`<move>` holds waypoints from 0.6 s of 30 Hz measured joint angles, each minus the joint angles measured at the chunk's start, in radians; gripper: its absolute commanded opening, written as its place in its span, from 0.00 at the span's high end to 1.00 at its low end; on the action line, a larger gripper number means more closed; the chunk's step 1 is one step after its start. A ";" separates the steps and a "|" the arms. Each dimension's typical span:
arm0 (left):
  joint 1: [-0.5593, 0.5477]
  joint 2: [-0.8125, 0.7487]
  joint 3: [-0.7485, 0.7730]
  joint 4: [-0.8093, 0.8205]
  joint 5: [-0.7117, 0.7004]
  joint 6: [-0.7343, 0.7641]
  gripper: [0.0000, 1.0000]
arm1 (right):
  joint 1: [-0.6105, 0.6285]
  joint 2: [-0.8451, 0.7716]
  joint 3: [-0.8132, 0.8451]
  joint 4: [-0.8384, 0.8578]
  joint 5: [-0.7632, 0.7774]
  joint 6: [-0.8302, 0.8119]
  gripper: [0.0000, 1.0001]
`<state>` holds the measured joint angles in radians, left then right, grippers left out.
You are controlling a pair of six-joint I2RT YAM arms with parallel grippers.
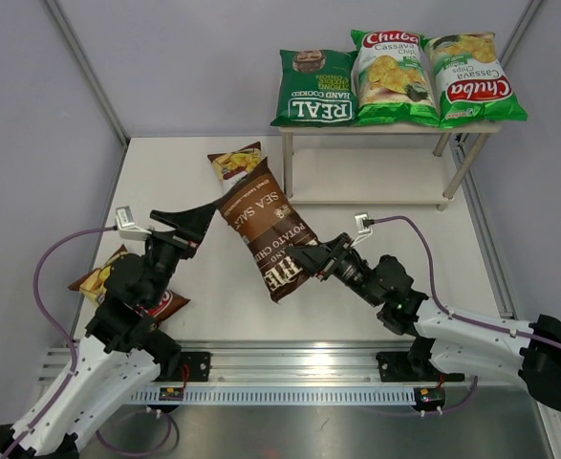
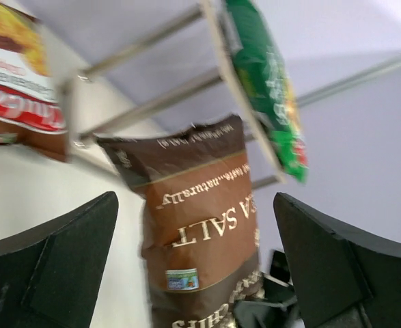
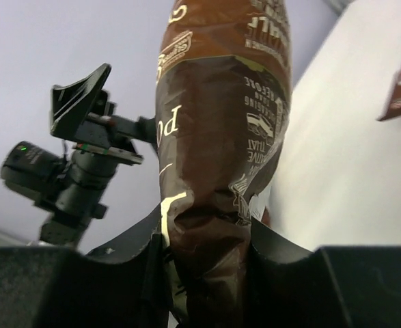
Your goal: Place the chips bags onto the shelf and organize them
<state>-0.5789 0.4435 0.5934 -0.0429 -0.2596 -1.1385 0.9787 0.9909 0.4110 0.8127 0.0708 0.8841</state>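
Note:
My right gripper is shut on the lower end of the dark brown Kettle bag, which is held up tilted over the table's middle. Just left of the bag's upper part, my left gripper stands open, its fingers apart from the bag. On the shelf's top board lie a dark green REAL bag and two light green Chuba bags. One brown-red Chuba bag lies on the table left of the shelf. Another is partly hidden under my left arm.
The shelf's lower board is bare. Metal frame posts rise at the table's back corners. The rail with both arm bases runs along the near edge.

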 measured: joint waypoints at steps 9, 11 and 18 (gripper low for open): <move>0.001 0.018 0.106 -0.349 -0.137 0.256 0.01 | -0.100 -0.216 -0.150 -0.243 0.137 0.072 0.80; 0.001 0.031 0.121 -0.393 -0.141 0.304 0.01 | -0.130 -0.251 -0.162 -0.293 0.168 0.086 0.80; 0.001 0.126 0.174 -0.494 -0.106 0.438 0.01 | -0.275 -0.256 -0.162 -0.348 0.197 0.104 0.79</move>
<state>-0.5781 0.5694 0.7670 -0.5369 -0.3653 -0.7010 0.7040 0.7349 0.2493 0.4652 0.2680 0.9882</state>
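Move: The right hand holds the brown sea-salt bag by its lower right edge. From that hand the middle of the empty lower shelf is about 32 cm ahead, 20 cm to the right and 22 cm below; the upper shelf board is directly above the lower one, roughly 5 cm higher than the hand. The brown Chuba bag lies on the table some 31 cm ahead, 15 cm left and 26 cm below. From the left hand, the lower shelf is roughly 28 cm ahead, 40 cm right and 28 cm below. Keep the right gripper shut on the sea-salt bag and swing it about 12 cm to the right while sinking some 8 cm, adding forward reach towards the lower shelf; turn the wrist about 25 degrees clockwise and tip it somewhat down. Let the already empty, open left gripper sink clear of the bag, drifting left and rolling its left side up. ##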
